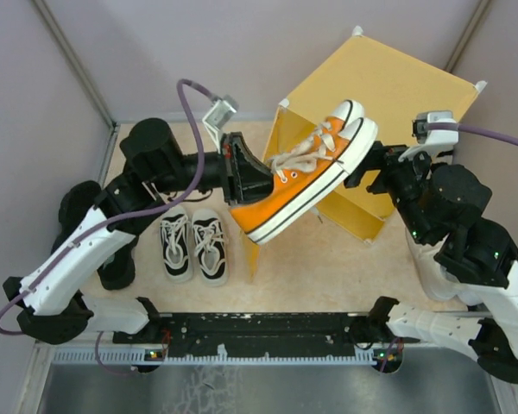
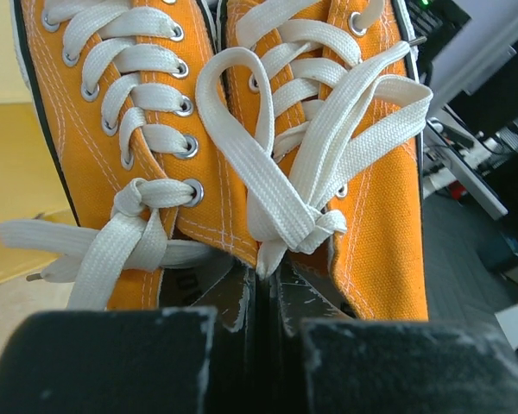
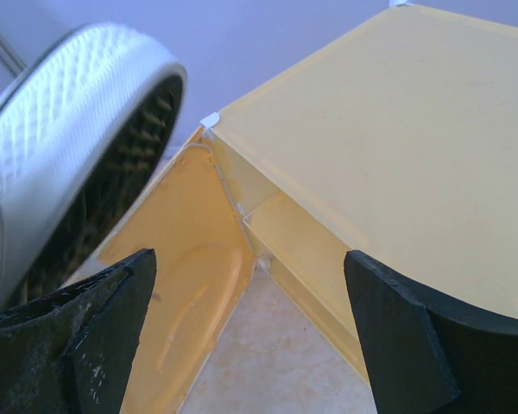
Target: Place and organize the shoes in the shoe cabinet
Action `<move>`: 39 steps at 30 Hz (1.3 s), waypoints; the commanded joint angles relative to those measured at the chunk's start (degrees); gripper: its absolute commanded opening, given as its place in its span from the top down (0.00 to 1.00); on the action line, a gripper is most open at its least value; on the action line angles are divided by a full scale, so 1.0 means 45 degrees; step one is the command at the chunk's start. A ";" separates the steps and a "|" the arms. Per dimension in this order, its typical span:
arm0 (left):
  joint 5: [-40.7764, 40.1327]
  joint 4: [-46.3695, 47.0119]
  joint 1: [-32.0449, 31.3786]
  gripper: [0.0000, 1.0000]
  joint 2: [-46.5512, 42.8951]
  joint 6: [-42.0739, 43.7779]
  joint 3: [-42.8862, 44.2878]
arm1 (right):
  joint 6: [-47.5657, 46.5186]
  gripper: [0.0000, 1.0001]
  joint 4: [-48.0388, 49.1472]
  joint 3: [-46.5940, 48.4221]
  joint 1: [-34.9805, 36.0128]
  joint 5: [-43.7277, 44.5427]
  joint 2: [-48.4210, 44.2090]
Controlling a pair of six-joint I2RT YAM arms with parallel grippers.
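My left gripper [image 1: 261, 177] is shut on a pair of orange shoes [image 1: 306, 177] with white laces and soles, pinching their inner collars together [image 2: 268, 267]. The pair hangs in the air with its toes toward the shoe cabinet [image 1: 397, 95], a yellow-orange cube standing corner-on. In the left wrist view both orange shoes [image 2: 388, 216] fill the frame. My right gripper [image 1: 367, 168] stands open just past the toes, with nothing between its fingers [image 3: 250, 255]. It faces the cabinet's open door [image 3: 190, 285] and inner shelf [image 3: 302, 233]. A white shoe sole [image 3: 78, 138] shows at its left.
A black-and-white pair of sneakers [image 1: 192, 244] stands side by side on the beige floor left of the cabinet. Dark shoe-like shapes [image 1: 76, 207] lie partly under my left arm. Grey walls close in the back and sides. A black rail [image 1: 268, 332] runs along the near edge.
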 commanded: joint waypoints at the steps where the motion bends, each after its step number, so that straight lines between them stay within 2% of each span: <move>1: -0.1768 0.2571 -0.1349 1.00 -0.0313 0.0372 -0.0421 | -0.0165 0.11 -0.0038 0.0661 0.0083 0.0521 -0.0285; 6: -0.4038 0.2494 -0.2447 1.00 -0.0601 0.0826 -0.1931 | -0.0284 0.11 -0.0287 0.0736 0.0078 0.0959 -0.0748; 13: -0.5887 0.2126 -0.2974 1.00 -0.0980 0.0957 -0.3266 | -0.0538 0.11 -0.0950 0.1421 0.0078 0.1368 -0.0934; 19: -0.7642 0.0930 -0.3261 1.00 -0.1249 0.1328 -0.3467 | -0.0614 0.11 -0.1189 0.1528 0.0078 0.1280 -0.0683; 31: -0.8914 -0.1095 -0.3867 1.00 -0.0628 0.1491 -0.2695 | -0.0663 0.11 -0.0796 0.0884 0.0088 0.0702 -0.0606; 32: -0.8880 -0.1157 -0.3872 0.98 -0.0567 0.1528 -0.2666 | -0.0672 0.11 -0.0800 0.0871 0.0085 0.0668 -0.0596; 33: -0.8781 -0.1167 -0.3887 0.88 -0.0517 0.1561 -0.2628 | -0.0691 0.11 -0.0798 0.0854 0.0079 0.0626 -0.0580; 35: -0.8569 -0.1104 -0.3928 0.54 -0.0419 0.1674 -0.2548 | -0.0708 0.11 -0.0790 0.0826 0.0079 0.0551 -0.0531; 38: -0.8309 -0.1028 -0.3982 0.30 -0.0257 0.1837 -0.2379 | -0.0731 0.11 -0.0809 0.0824 0.0082 0.0458 -0.0442; 39: -0.8166 -0.0973 -0.3989 0.25 -0.0204 0.1878 -0.2343 | -0.0732 0.11 -0.0841 0.0824 0.0084 0.0440 -0.0414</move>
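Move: My left hand still pinches the pair of orange shoes. The floor patch they go to, before the cabinet mouth, is about 8 cm ahead, 13 cm to the right and 50 cm below; from my right hand it is nearly straight down, some 46 cm. From my left hand, the open door is roughly 13 cm ahead and 35 cm below, the cabinet mouth 24 cm ahead, 24 cm right, and the black sneakers 10 cm ahead, 22 cm left. I lower the orange shoes about 15 cm with my left hand towards the floor before the cabinet, after a short swing back and to the right, turning the wrist some 20 degrees counter-clockwise and dipping the fingertips about as much. Once down there I open the fingers and let go. My empty, open right hand backs off about 5 cm to the right, slightly back and up, then eases partway back left. ##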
